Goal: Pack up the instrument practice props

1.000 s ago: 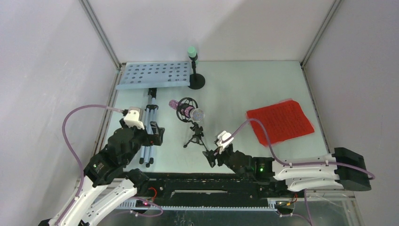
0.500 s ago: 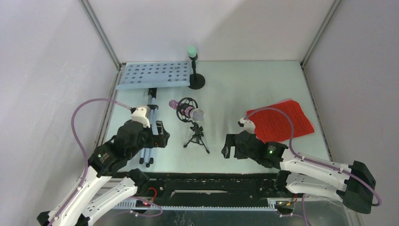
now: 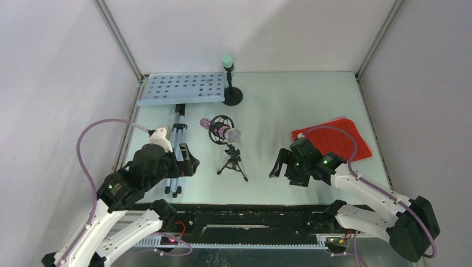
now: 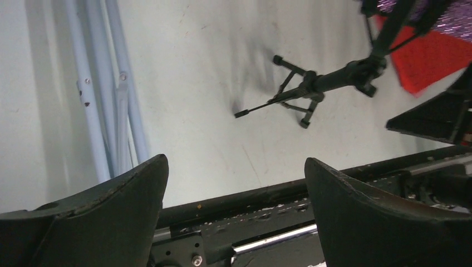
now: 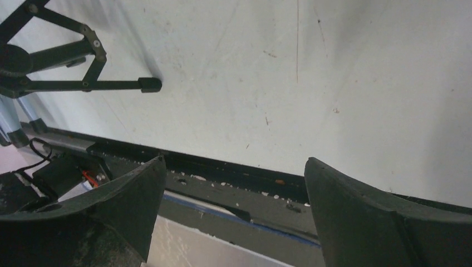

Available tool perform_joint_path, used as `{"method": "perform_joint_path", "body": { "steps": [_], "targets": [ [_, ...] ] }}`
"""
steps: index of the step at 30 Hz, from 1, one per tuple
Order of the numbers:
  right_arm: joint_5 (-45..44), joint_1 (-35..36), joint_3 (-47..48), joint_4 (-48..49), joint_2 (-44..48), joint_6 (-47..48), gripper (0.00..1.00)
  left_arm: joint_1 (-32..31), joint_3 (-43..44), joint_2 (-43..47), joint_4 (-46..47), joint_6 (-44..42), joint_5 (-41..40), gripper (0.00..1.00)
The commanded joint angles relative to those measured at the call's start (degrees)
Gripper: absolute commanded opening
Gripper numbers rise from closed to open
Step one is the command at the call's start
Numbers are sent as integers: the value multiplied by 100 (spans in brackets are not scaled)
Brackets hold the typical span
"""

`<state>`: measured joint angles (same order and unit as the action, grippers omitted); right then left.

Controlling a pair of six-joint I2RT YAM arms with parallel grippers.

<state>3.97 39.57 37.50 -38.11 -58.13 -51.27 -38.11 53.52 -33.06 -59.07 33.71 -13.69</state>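
The pale blue perforated music desk (image 3: 181, 88) lies at the back left, with the blue-grey tripod (image 3: 179, 119) stretched out toward me from it. A glittery purple microphone (image 3: 226, 132) sits in a black mount on a small black tripod (image 3: 232, 161). The mint microphone (image 3: 226, 59) stands upright on a round black base (image 3: 232, 96). A red score sheet (image 3: 339, 139) lies flat at the right. My left gripper (image 3: 188, 162) hangs open over the blue-grey tripod's legs (image 4: 106, 100). My right gripper (image 3: 280, 166) is open and empty between the small tripod and the red sheet.
A black rail (image 3: 245, 214) runs along the table's near edge under both arms. Grey walls with metal corner posts (image 3: 119, 41) close in the table on three sides. The right arm's purple cable (image 3: 328, 130) arches over the red sheet.
My right gripper has left the small black tripod's near foot, swung right toward the red sheet, and opened wider. The left gripper has shifted slightly over the blue-grey tripod.
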Motion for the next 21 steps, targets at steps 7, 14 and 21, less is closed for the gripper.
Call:
{"method": "perform_joint_path", "body": {
  "steps": [7, 14, 21],
  "targets": [
    [-756, -122, 711, -476, 855, 384, 100, 32, 464, 1245, 1270, -241, 122, 100],
    [-753, -298, 847, -561, 1882, 812, 100, 36, 646, 1254, 1811, -893, 666, 100],
    [-158, -475, 1167, -69, 2331, 865, 100, 44, 1106, 339, 2140, -913, 760, 100]
  ]
}}
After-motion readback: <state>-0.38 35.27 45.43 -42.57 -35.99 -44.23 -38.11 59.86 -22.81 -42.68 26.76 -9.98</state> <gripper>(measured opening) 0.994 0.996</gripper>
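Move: The microphone, held on its mini tripod, is about 11 cm ahead and 10 cm right of the left hand, some 4 cm below it. The folded stand's legs lie some 8 cm left and 10 cm ahead of that hand, about 20 cm down. From the right hand, the microphone is about 10 cm ahead, 21 cm left and 10 cm higher; the red sheets lie some 12 cm ahead, 20 cm right and 8 cm lower. Upward together, both empty hands climb about 13 cm, standing off on either side of the microphone, the right one drifting slightly outward to the right. The fingers tip up from pointing down at the table, some 30 degrees on the left and 25 on the right, the left hand also rolling its left side down. Both grippers stay wide open and touch nothing. ##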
